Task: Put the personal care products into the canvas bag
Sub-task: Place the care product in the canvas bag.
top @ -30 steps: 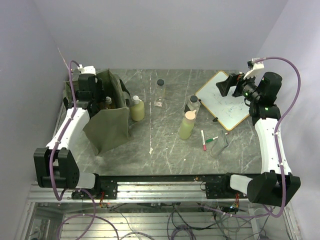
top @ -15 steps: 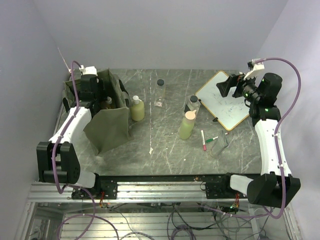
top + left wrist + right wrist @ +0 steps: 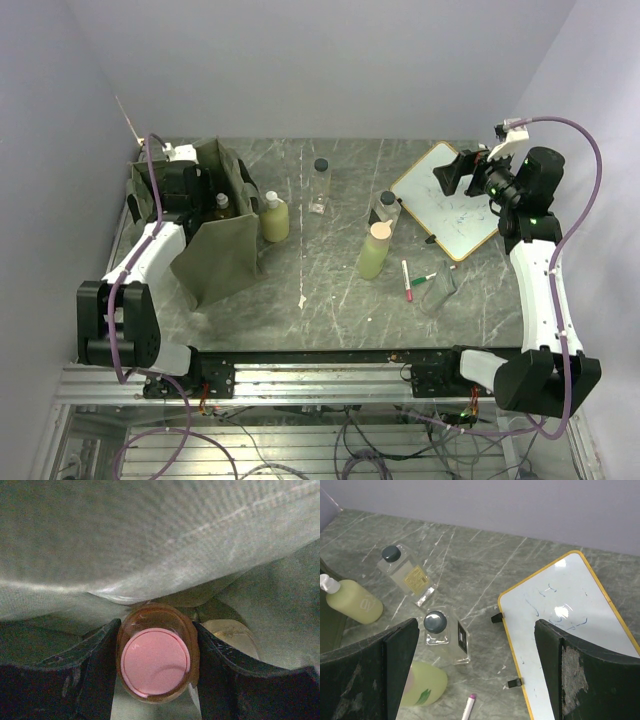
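In the left wrist view my left gripper (image 3: 156, 626) is shut on an amber bottle (image 3: 156, 660) with a pink cap, one jaw pressed against each side. Olive canvas bag (image 3: 150, 540) fabric fills the view around it. From above, the left gripper (image 3: 188, 190) sits at the mouth of the upright bag (image 3: 215, 255), where a capped bottle (image 3: 222, 206) shows. A pale yellow bottle (image 3: 274, 218) stands beside the bag. Two clear bottles (image 3: 320, 185) (image 3: 387, 208) and a light green bottle (image 3: 375, 250) stand mid-table. My right gripper (image 3: 477, 650) hangs open above the whiteboard, holding nothing.
A white, yellow-edged whiteboard (image 3: 450, 200) lies at the back right under the right arm. Two marker pens (image 3: 408, 280) (image 3: 423, 279) lie near the green bottle. Purple walls close the table at the back and on both sides.
The left arm has shifted slightly, its wrist edging nearer over the bag's mouth. The right arm and the bottles on the table have not moved.
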`<state>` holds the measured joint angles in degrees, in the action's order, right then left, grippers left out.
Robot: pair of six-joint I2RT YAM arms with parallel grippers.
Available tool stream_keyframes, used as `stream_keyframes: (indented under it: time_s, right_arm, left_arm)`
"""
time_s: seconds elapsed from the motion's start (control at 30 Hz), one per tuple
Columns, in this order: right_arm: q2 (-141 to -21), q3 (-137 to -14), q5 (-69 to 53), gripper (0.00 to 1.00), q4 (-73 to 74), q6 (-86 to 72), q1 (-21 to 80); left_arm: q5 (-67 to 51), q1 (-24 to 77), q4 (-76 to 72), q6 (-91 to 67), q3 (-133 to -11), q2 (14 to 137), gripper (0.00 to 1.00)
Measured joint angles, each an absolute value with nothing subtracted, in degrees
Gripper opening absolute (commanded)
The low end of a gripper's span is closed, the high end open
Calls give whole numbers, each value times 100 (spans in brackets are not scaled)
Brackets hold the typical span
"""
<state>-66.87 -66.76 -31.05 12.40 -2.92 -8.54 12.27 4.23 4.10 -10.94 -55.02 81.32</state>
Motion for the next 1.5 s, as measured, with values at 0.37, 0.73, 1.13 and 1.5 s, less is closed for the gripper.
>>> stream_keyframes:
  time_s: [0.37, 0.73, 1.13, 1.5]
  right_arm:
    - [-6657, -6672, -3103, 100, 1271, -259, -854]
    - [-6657, -6667, -3063, 100, 1321, -252, -856]
    - [-6657, -6630, -3063, 100, 1339, -250, -856]
    - [-6657, -6628, -3065, 100, 1339, -252, -858]
  left_arm:
    - [1144, 423, 263, -991, -5500, 8211, 43]
    - [1135, 423, 242, -978, -5500, 8219, 56]
    - [1129, 425, 152, -819, -5730, 8200, 83]
    - [1111, 434, 237, -681, -6001, 8007, 88]
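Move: The left hand, already inside the canvas bag, still grips the pink-capped bottle by its upper part; that bottle's middle is about 5 cm below and 1 cm ahead of the hand, while the bag's middle is some 6 cm back, 3 cm left and 3 cm down. The gold bottle stands about 6 cm right and 2 cm back, 7 cm lower; outside, the green pump bottle is roughly 16 cm right, level ahead, 8 cm lower. From the idle right hand the bag's middle lies about 56 cm left, 2 cm back and 21 cm down. The left hand at first stays almost still over the bottom of the bag, keeping its hold on the pink-capped bottle and easing forward by only about half a centimetre. Then its fingers open from roughly two-thirds to nearly fully wide, letting go of the bottle, and the hand climbs away from it at once, about 5 cm up and 1.5 cm farther forward, fingertips tipping up slightly. ##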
